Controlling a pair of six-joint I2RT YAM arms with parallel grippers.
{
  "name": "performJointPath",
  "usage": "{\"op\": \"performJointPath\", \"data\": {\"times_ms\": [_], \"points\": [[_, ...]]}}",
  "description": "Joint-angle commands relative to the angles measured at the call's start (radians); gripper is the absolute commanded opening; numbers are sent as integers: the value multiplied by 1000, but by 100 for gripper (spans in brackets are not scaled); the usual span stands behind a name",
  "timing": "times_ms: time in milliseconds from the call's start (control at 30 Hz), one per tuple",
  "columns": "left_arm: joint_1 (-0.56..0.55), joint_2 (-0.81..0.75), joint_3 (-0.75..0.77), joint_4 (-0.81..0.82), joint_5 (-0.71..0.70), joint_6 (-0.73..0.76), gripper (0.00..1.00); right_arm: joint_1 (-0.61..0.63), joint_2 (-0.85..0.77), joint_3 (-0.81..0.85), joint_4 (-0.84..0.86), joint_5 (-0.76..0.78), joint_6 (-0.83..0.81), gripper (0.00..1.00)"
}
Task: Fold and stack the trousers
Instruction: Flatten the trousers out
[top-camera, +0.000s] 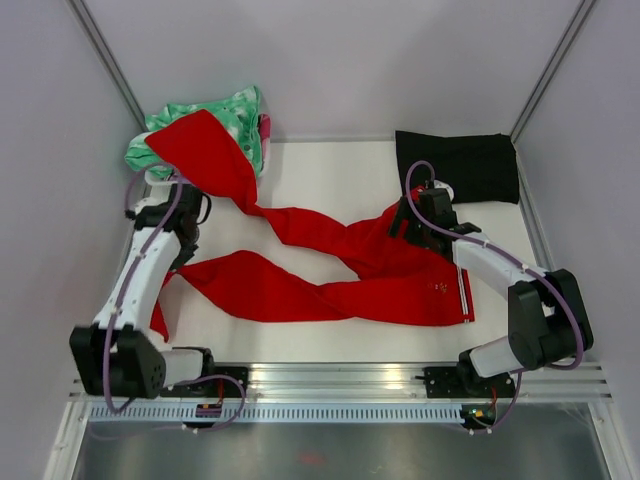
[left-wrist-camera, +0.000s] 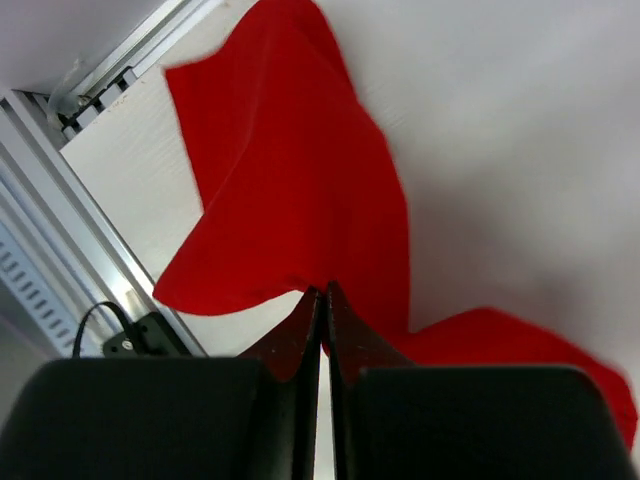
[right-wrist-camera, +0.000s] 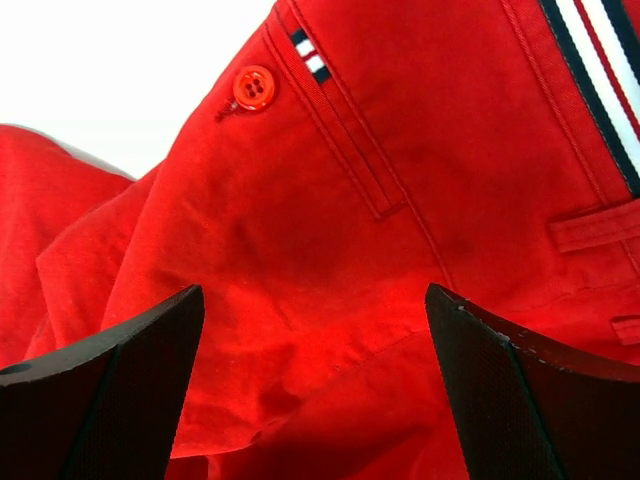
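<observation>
The red trousers (top-camera: 330, 270) lie spread across the white table, waistband (top-camera: 466, 295) at the right. One leg runs up to the back left, the other to the left near my left arm. My left gripper (top-camera: 183, 258) is shut, its tips (left-wrist-camera: 322, 292) pinched at the edge of the nearer leg's end (left-wrist-camera: 290, 180). My right gripper (top-camera: 405, 228) hangs open just above the seat of the trousers (right-wrist-camera: 330, 230), fingers (right-wrist-camera: 130, 370) wide on either side, with a red button (right-wrist-camera: 253, 88) and the striped trim (right-wrist-camera: 600, 60) beyond them.
A green-and-white mottled garment (top-camera: 235, 115) lies bunched at the back left, partly under the far trouser leg. A black folded cloth (top-camera: 460, 165) lies at the back right. The aluminium rail (top-camera: 330, 380) runs along the near edge, and grey walls close in both sides.
</observation>
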Motion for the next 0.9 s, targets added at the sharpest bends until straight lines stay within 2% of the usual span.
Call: {"op": "performJointPath", "data": {"times_ms": [0, 133, 200, 233, 267, 333, 367, 433, 500, 533, 633, 700, 800, 867], "points": [[3, 100, -82, 73, 28, 137, 12, 2, -35, 5, -8, 16, -29, 98], [3, 129, -107, 263, 112, 189, 16, 24, -92, 6, -8, -13, -86, 98], [4, 194, -75, 289, 181, 222, 37, 34, -96, 14, -8, -36, -114, 98], [4, 221, -59, 289, 197, 229, 51, 39, -96, 18, -10, -43, -117, 98], [4, 239, -47, 273, 206, 222, 75, 44, -95, 20, -11, -56, -118, 98], [4, 255, -38, 244, 205, 197, 88, 57, -90, 17, -10, -69, -115, 98], [4, 241, -45, 199, 192, 138, 99, 62, -89, 15, -8, -73, -112, 98], [4, 150, -110, 152, 185, 41, 100, 73, -81, 8, -5, -78, -109, 98], [7, 56, -214, 173, 247, -51, 100, 76, -66, 5, -1, -81, -105, 98], [10, -45, -252, 185, 295, -121, 100, 77, -60, 5, 5, -81, -103, 98], [44, -240, -418, 355, 343, -182, 100, 79, -24, 31, 2, -121, -117, 98], [85, -314, -453, 427, 366, -188, 100, 80, -15, 43, -5, -124, -127, 98], [142, -390, -470, 560, 473, -137, 100, 80, -9, 57, -10, -127, -147, 98], [164, -388, -428, 532, 481, -168, 100, 82, -3, 63, -11, -133, -154, 98]]}}
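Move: My left hand still pinches the near trouser leg, about 16 cm above the table; the leg's loose end trails some 9 cm back, 3 cm left and 15 cm below. The far leg crosses the table about 20 cm ahead and 19 cm to the right, 15 cm below. From my open right hand, the root of the far leg is about 13 cm left, 2 cm back and 6 cm below; the striped waistband is some 13 cm back and 13 cm right, also 6 cm below. I drop my left hand about 8 cm towards the table, drifting some 4 cm right, and open wide to let go of the near leg on the way. It pokes forward and comes back, then rises a little, its fingers swinging round from leftward to forward by about 30 degrees. Meanwhile my open right hand hops about 4 cm left and slightly back over the trousers, turning a little counter-clockwise towards the root of the far leg. ##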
